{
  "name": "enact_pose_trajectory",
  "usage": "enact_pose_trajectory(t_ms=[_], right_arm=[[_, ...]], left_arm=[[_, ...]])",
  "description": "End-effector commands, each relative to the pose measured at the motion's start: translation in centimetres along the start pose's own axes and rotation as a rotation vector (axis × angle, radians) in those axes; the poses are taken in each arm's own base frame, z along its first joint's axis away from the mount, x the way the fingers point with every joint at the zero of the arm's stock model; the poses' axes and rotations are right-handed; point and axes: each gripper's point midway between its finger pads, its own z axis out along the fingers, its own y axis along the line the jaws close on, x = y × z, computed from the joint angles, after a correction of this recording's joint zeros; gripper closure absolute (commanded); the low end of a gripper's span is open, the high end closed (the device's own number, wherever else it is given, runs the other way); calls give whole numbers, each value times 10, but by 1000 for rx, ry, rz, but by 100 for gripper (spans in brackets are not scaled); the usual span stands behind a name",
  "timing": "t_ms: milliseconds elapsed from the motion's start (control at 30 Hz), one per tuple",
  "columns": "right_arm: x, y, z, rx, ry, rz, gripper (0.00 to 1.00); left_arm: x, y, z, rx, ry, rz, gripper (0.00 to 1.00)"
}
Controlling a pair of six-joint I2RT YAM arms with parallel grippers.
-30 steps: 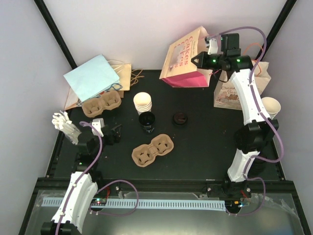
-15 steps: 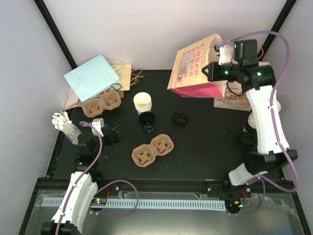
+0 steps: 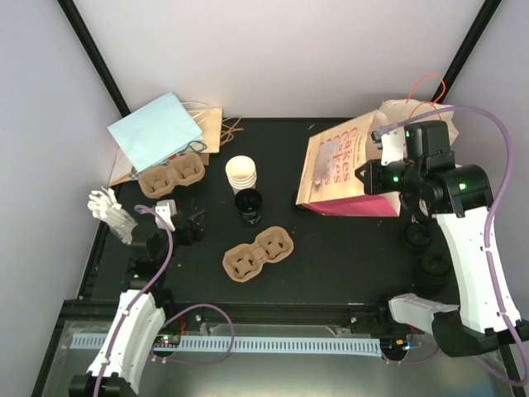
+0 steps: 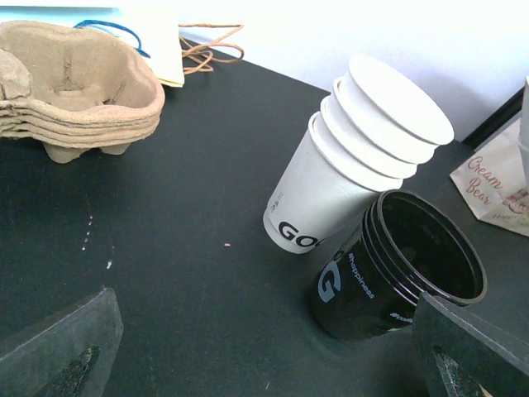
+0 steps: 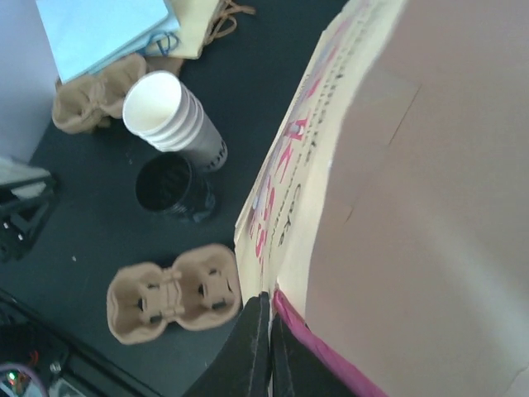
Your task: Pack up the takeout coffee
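My right gripper (image 3: 374, 169) (image 5: 268, 343) is shut on the edge of a cream paper bag (image 3: 343, 169) (image 5: 397, 165) with pink lettering and a pink base, holding it tilted over the table's right half. A stack of white cups (image 3: 240, 174) (image 4: 364, 157) stands mid-table with a stack of black cups (image 3: 248, 205) (image 4: 397, 265) right in front of it. One cardboard cup carrier (image 3: 258, 254) (image 5: 173, 294) lies nearer me. My left gripper (image 3: 192, 225) (image 4: 264, 364) is open and empty, low on the table, left of the black cups.
A stack of cardboard carriers (image 3: 171, 176) (image 4: 78, 91) and a light blue bag (image 3: 155, 130) sit at the back left. White plastic pieces (image 3: 107, 207) lie at the left edge. Another printed bag (image 3: 405, 112) stands at the back right. Dark round objects (image 3: 417, 236) sit under the right arm.
The right arm has carried the bag from the back of the table forward, to the right and down. It now covers the small black lid. The left arm has not moved.
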Motion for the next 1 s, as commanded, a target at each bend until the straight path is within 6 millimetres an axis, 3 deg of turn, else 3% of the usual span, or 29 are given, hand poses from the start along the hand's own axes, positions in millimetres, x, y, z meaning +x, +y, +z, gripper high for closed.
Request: enact_pose_trajectory(t_ms=[0,300,433,600,633,833,967], right_arm=[[22,-5,-9,99,44,10,99],[54,-59,-9,503,181,21,99],[69,-50,14,435,286,7,99],[72,-45,27,451,331,-37,98],[71,-45,30,455,337,-40,95],[64,-41,41,453,352,-64,47],[55,-24,46,382,328,-82,37]], left_arm=[[-5,-2,1,8,-15,7,1],[-5,-3,1,9,-13,6,1],[-5,-3,0,11,-13,6,1],[-5,-3,0,9,-13,6,1],[-5,-3,0,9,-14,6,1],[-4,-2,0,6,-13,6,1],[-5,-2,0,4,-16,7,1]])
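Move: The kraft-and-pink bag already hangs tilted from my right fingers by its rim; its landing spot on the bare table is some 35 cm below, about 6 cm ahead and 3 cm to the right. Down at table level, the single black lid is around 13 cm ahead and 13 cm left of this hand, the cup carrier 25 cm left and 4 cm back, the farther black lids 19 cm right and 2 cm ahead. From my idle left hand that spot lies about 45 cm right, 6 cm ahead and 14 cm below. I lower the bag with my right hand by about 9 cm to set it on the table, first easing back a couple of centimetres and swinging right, then partly back left. As it goes down I roll the hand's left side down and tip the fingers steeper, some 30 degrees in all, to bring the bag upright; near the bottom my fingers open past halfway around the rim wall. ##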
